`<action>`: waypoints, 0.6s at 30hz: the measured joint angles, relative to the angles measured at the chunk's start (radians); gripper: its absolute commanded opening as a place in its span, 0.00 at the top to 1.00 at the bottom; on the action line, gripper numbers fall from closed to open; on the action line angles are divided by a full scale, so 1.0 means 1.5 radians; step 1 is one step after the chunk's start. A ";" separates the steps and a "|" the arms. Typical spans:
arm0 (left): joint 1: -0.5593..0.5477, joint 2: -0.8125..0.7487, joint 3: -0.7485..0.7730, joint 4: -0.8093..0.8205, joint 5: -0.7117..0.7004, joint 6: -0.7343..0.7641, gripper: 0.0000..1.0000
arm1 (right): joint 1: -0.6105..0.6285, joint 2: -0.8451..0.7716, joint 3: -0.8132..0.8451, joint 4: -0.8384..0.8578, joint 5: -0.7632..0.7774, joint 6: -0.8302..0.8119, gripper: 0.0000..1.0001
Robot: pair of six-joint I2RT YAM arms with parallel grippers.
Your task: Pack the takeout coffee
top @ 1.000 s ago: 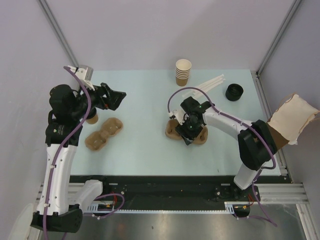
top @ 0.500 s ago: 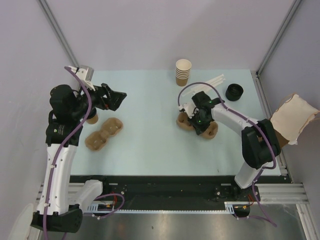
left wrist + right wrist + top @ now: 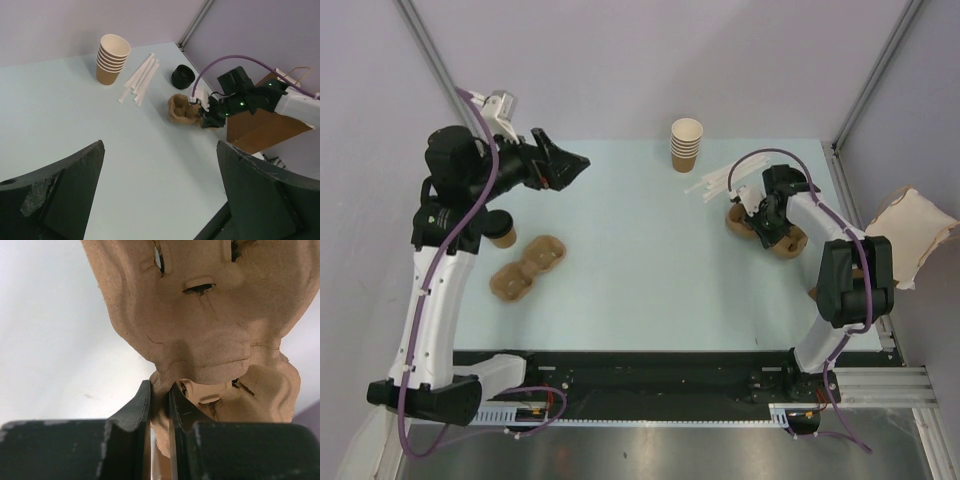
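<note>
The takeout coffee (image 3: pixel 502 230), a small tan cup with a black lid, stands at the table's left, partly under my left arm. My left gripper (image 3: pixel 565 152) hangs open above the table to its right and further back, with nothing between its fingers (image 3: pixel 160 145). At the right, my right gripper (image 3: pixel 761 222) is shut on the rim of a brown pulp cup tray (image 3: pixel 788 243). The right wrist view shows its jaws (image 3: pixel 159 386) pinching the tray's edge (image 3: pixel 200 315). The left wrist view shows that tray (image 3: pixel 181 110) from afar.
A second pulp tray (image 3: pixel 528 268) lies near the coffee. A stack of lidless paper cups (image 3: pixel 686 145) stands at the back, with white straws (image 3: pixel 720 180) beside it. A black round object (image 3: pixel 182 77) sits behind the held tray. A brown paper bag (image 3: pixel 910 235) stands off the right edge.
My right gripper has carried the pulp tray from the table's middle to the right, toward the bag. My left gripper has risen and swung toward the back, uncovering the coffee.
</note>
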 measured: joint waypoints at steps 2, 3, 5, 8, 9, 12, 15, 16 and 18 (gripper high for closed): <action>-0.007 0.024 0.038 -0.011 -0.002 -0.010 0.01 | -0.013 0.011 0.015 0.008 -0.001 -0.011 0.93; -0.010 0.037 0.060 -0.020 -0.005 -0.018 0.00 | -0.018 0.018 0.023 0.013 0.000 -0.015 0.93; -0.014 0.060 0.097 -0.033 -0.012 -0.033 0.01 | -0.024 0.034 0.037 0.022 0.000 -0.021 0.93; -0.017 0.085 0.145 -0.056 -0.021 -0.049 0.00 | -0.032 0.062 0.061 0.024 0.005 -0.026 0.93; -0.018 0.092 0.163 -0.063 -0.026 -0.055 0.00 | -0.032 0.070 0.066 0.026 0.007 -0.027 0.93; -0.018 0.096 0.188 -0.072 -0.036 -0.071 0.00 | -0.032 0.082 0.073 0.026 0.009 -0.033 0.93; -0.018 0.096 0.201 -0.075 -0.036 -0.084 0.00 | -0.032 0.086 0.082 0.023 0.011 -0.036 0.92; -0.018 0.096 0.202 -0.075 -0.036 -0.088 0.00 | -0.032 0.086 0.086 0.023 0.012 -0.036 0.92; -0.018 0.096 0.205 -0.078 -0.036 -0.092 0.00 | -0.032 0.087 0.092 0.023 0.012 -0.037 0.92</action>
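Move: The right hand already pinches the brown cup carrier by its waist. The open spot it is being taken to lies about 5 cm ahead, 2 cm to the right and some 4 cm below. Beyond this spot the black lids stand about 17 cm ahead of the hand and 6 cm to its right; the white straws lie 20 cm ahead and 9 cm left. From the left hand, the spot is roughly 10 cm ahead, 47 cm right and 40 cm below. Keeping its pinch on the waist of the cup carrier, the right hand carries it forward about 5 cm and slightly right, nearly level and low over the table, towards the black lids; it slows midway and the wrist barely turns. The left hand, empty and wide open, rises some 5 cm, moving a little farther forward. ##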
